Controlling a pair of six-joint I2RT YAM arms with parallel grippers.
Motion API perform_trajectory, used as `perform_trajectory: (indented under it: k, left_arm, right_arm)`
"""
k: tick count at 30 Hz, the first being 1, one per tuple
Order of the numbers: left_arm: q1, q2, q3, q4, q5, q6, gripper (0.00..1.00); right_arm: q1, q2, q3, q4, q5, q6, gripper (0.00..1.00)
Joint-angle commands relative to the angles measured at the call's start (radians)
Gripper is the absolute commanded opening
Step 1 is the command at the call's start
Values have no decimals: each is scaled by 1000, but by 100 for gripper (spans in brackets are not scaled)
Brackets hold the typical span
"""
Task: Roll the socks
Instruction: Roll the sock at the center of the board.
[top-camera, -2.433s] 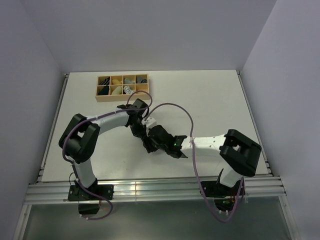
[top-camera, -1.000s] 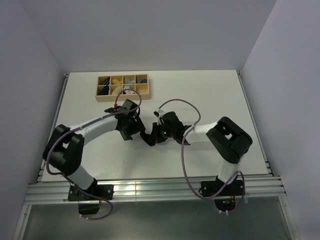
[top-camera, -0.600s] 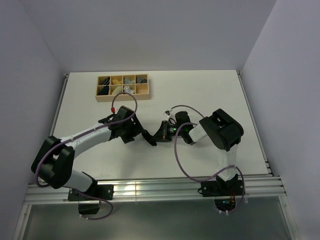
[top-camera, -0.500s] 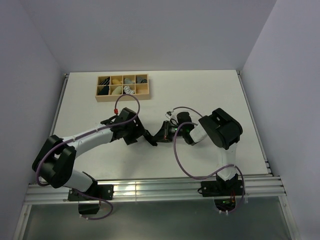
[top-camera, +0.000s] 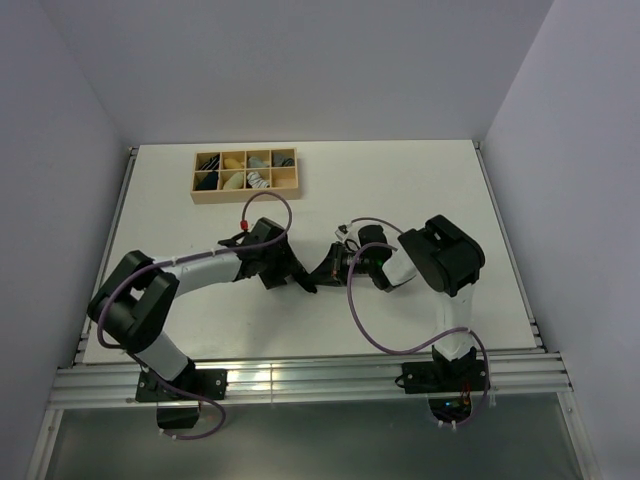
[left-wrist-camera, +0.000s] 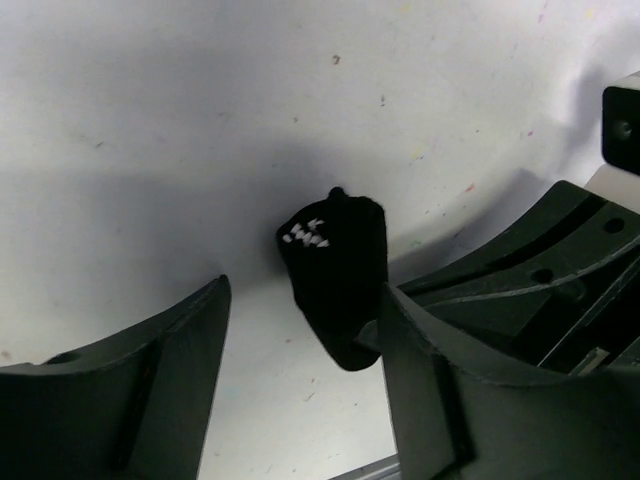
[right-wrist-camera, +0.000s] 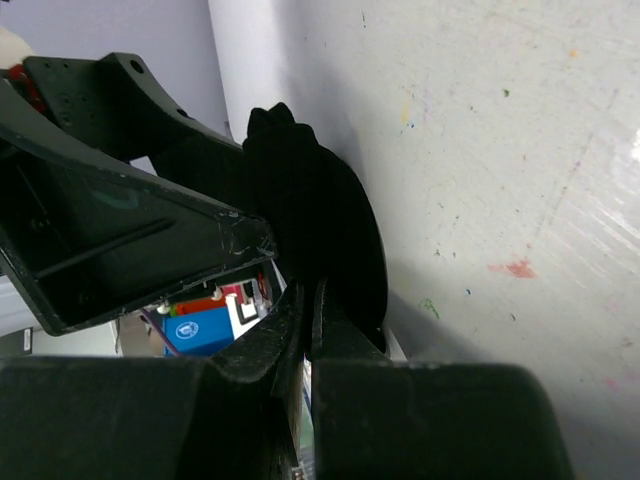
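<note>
A black sock (left-wrist-camera: 335, 265) with small white marks is bunched on the white table, in the middle between my two grippers. The left gripper (left-wrist-camera: 300, 300) is open and straddles it. Its right finger (left-wrist-camera: 440, 380) touches the sock, and its left finger (left-wrist-camera: 150, 390) stands apart from it. From the opposite side, the right gripper (right-wrist-camera: 312, 292) is shut, pinching the edge of the black sock (right-wrist-camera: 330, 220). In the top view the left gripper (top-camera: 298, 277) and the right gripper (top-camera: 322, 268) meet tip to tip. Only this one black sock shows at the grippers.
A wooden divided tray (top-camera: 245, 197) stands at the back left of the table (top-camera: 420, 190), holding several sock rolls, among them a white striped one (top-camera: 257, 180). The right arm's elbow (top-camera: 445, 255) is folded close behind its gripper. Cables loop above both wrists.
The left gripper has slid right to straddle the sock, and its jaws have opened wide. The right gripper has closed on the sock and moved sideways and down.
</note>
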Motion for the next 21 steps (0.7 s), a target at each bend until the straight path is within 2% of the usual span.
perform_trajectory:
  k: [1,5,8,11,16,19,21]
  left_arm:
    - [-9,37,44,26,-14,-3,63]
    - [-16,87,62,12,-15,9,56]
    - [-19,107,78,-10,-14,14,42]
    - [-22,129,85,-37,-14,25,33]
    - [-22,144,108,-105,-14,34,14]
    - [-22,156,151,-175,-50,60,9]
    - [-22,172,193,-221,-63,78,8]
  right_arm:
    - [-7,39,-29,-104,39,-42,0]
    - [-7,24,-17,-169,58,-97,0]
    - [-5,-9,-8,-214,82,-132,0]
    - [1,-73,3,-338,134,-230,5]
    - [36,-231,27,-519,318,-374,29]
    - [87,-336,41,-637,455,-463,40]
    - [146,-387,41,-700,625,-513,45]
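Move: The rolled black sock lies about 3 cm to the left gripper's right and 1 cm ahead, some 1 cm below its open fingers. From the right gripper, shut at its near end, its middle is about 2 cm left and 1 cm forward, at nearly the same height. The right gripper's tips sit about 5 cm right of the left hand point and 1 cm back; the compartment box stands some 27 cm ahead of the left gripper and 12 cm left. The left fingers close around the rolled sock and pinch it from both sides, after easing about 2.5 cm right and forward and barely lower. Once they have nearly closed, the right fingers open and let go of the sock's near end, backing off some 2 cm to the right while tipping their points down by roughly 25 degrees. ##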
